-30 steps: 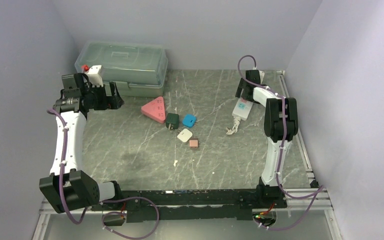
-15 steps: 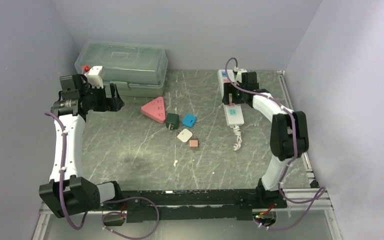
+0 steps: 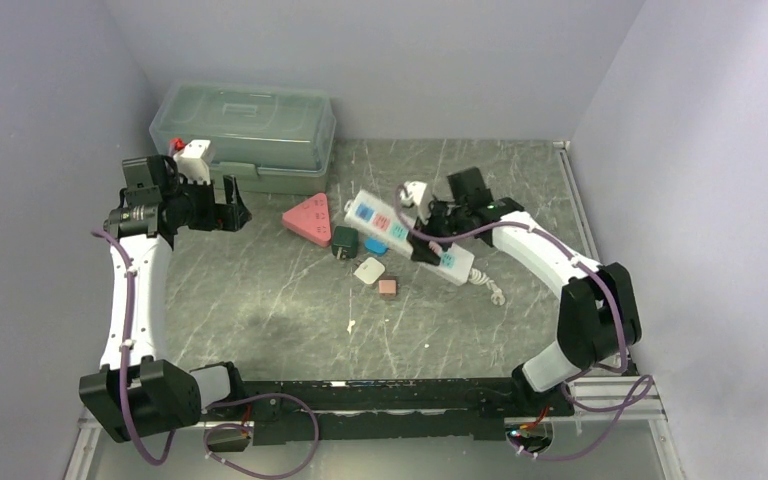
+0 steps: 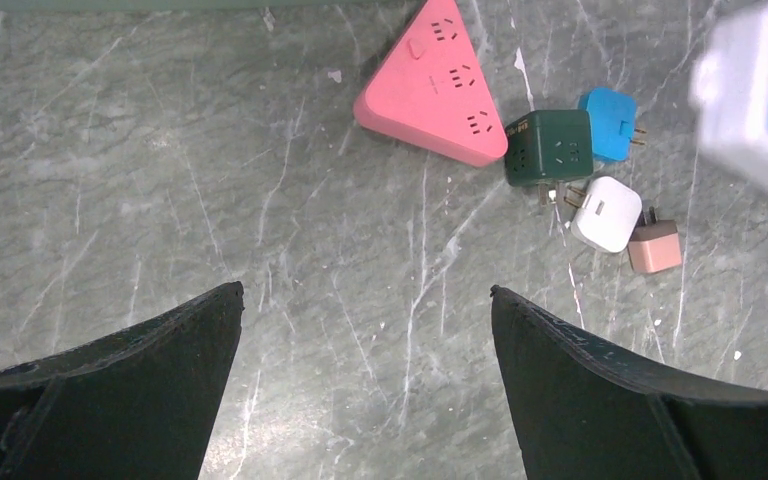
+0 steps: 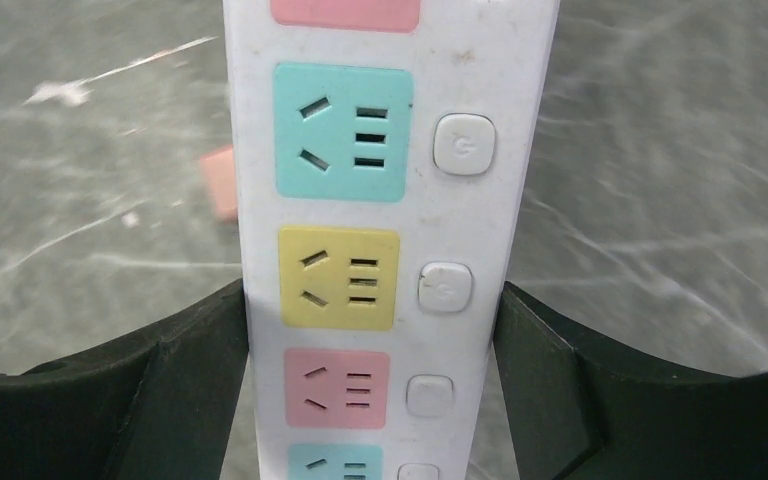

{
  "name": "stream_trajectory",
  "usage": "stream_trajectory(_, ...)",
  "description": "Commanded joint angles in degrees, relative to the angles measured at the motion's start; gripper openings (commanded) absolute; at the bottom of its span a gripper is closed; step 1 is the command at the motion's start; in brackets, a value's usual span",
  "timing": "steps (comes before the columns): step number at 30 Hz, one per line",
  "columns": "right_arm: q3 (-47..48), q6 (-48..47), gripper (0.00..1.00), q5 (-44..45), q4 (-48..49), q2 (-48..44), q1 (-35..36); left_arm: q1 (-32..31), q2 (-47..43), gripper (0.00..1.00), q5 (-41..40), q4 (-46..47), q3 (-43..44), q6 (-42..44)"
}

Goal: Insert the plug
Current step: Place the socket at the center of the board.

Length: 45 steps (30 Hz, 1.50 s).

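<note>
My right gripper (image 3: 430, 241) (image 5: 372, 300) is shut on a white power strip (image 3: 400, 230) (image 5: 370, 250) with blue, yellow and pink sockets, a jaw pressed on each long side. The strip hangs tilted just right of a cluster of plugs on the table: a dark green adapter (image 3: 344, 240) (image 4: 548, 148), a blue plug (image 3: 375, 245) (image 4: 608, 124), a white plug (image 3: 368, 270) (image 4: 605, 213) and a small pink plug (image 3: 387, 287) (image 4: 654, 247). My left gripper (image 3: 232, 210) (image 4: 365, 295) is open and holds nothing, above the table left of the cluster.
A pink triangular socket block (image 3: 309, 219) (image 4: 434, 85) lies beside the green adapter. A green lidded box (image 3: 245, 130) stands at the back left. The strip's coiled cable (image 3: 490, 288) trails at its right end. A small white scrap (image 3: 351, 326) lies nearer the front.
The right arm has swung the power strip from the back right of the table to the centre, turning it as it went. The left gripper has barely shifted.
</note>
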Motion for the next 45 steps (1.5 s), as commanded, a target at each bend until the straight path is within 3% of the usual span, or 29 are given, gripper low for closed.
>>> stream_trajectory(1, 0.4, -10.3, 0.28, -3.7, -8.3, -3.0, 6.6, 0.1, -2.2, 0.99, 1.1, 0.6, -0.5, 1.2)
stream_trajectory(14, -12.8, -4.8, 0.26, 2.7, -0.5, -11.0, 20.5, 0.2, -1.9, 0.99, 1.1, 0.4, -0.5, 1.2)
stream_trajectory(29, -15.8, 0.0, 0.28, 4.1, 4.2, -3.5, 28.1, 0.2, -1.0, 0.99, -0.6, 1.2, -0.3, 0.9)
stream_trajectory(41, -14.2, 1.6, 0.3, 9.5, 5.2, 3.9, 29.6, 0.1, 0.0, 0.99, -1.3, 2.6, -0.5, 0.6)
stream_trajectory(43, -14.0, 1.6, 0.35, 9.9, 4.9, 4.7, 29.6, 0.1, 0.1, 0.99, -1.2, 2.6, -0.7, 0.6)
stream_trajectory(45, -13.9, 1.9, 0.49, 9.3, 4.5, 5.0, 29.6, 0.2, 0.2, 0.99, -1.4, 2.8, -1.0, 0.6)
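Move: Back from the right hand, which holds the power strip, lies the bare spot for it, about 17 cm nearer the base, 9 cm left and 12 cm down. The pink cube sits around 8 cm back and 8 left of this hand, the white plug 4 back and 12 left, the blue plug 3 ahead and 10 left, all some 12 cm below. From the idle left hand that spot is roughly 15 cm back, 29 right and 23 down. Drawing back about 17 cm and some 7 cm to the left, the right hand carries the gripped strip towards the clear space on the base side of the pink cube, sinking gently at first. Then it lowers mostly straight down, 11 cm in all, swinging the strip some 25 degrees counter-clockwise and tipping the fingers steeper. The fingers keep their pinch across the strip's width. ##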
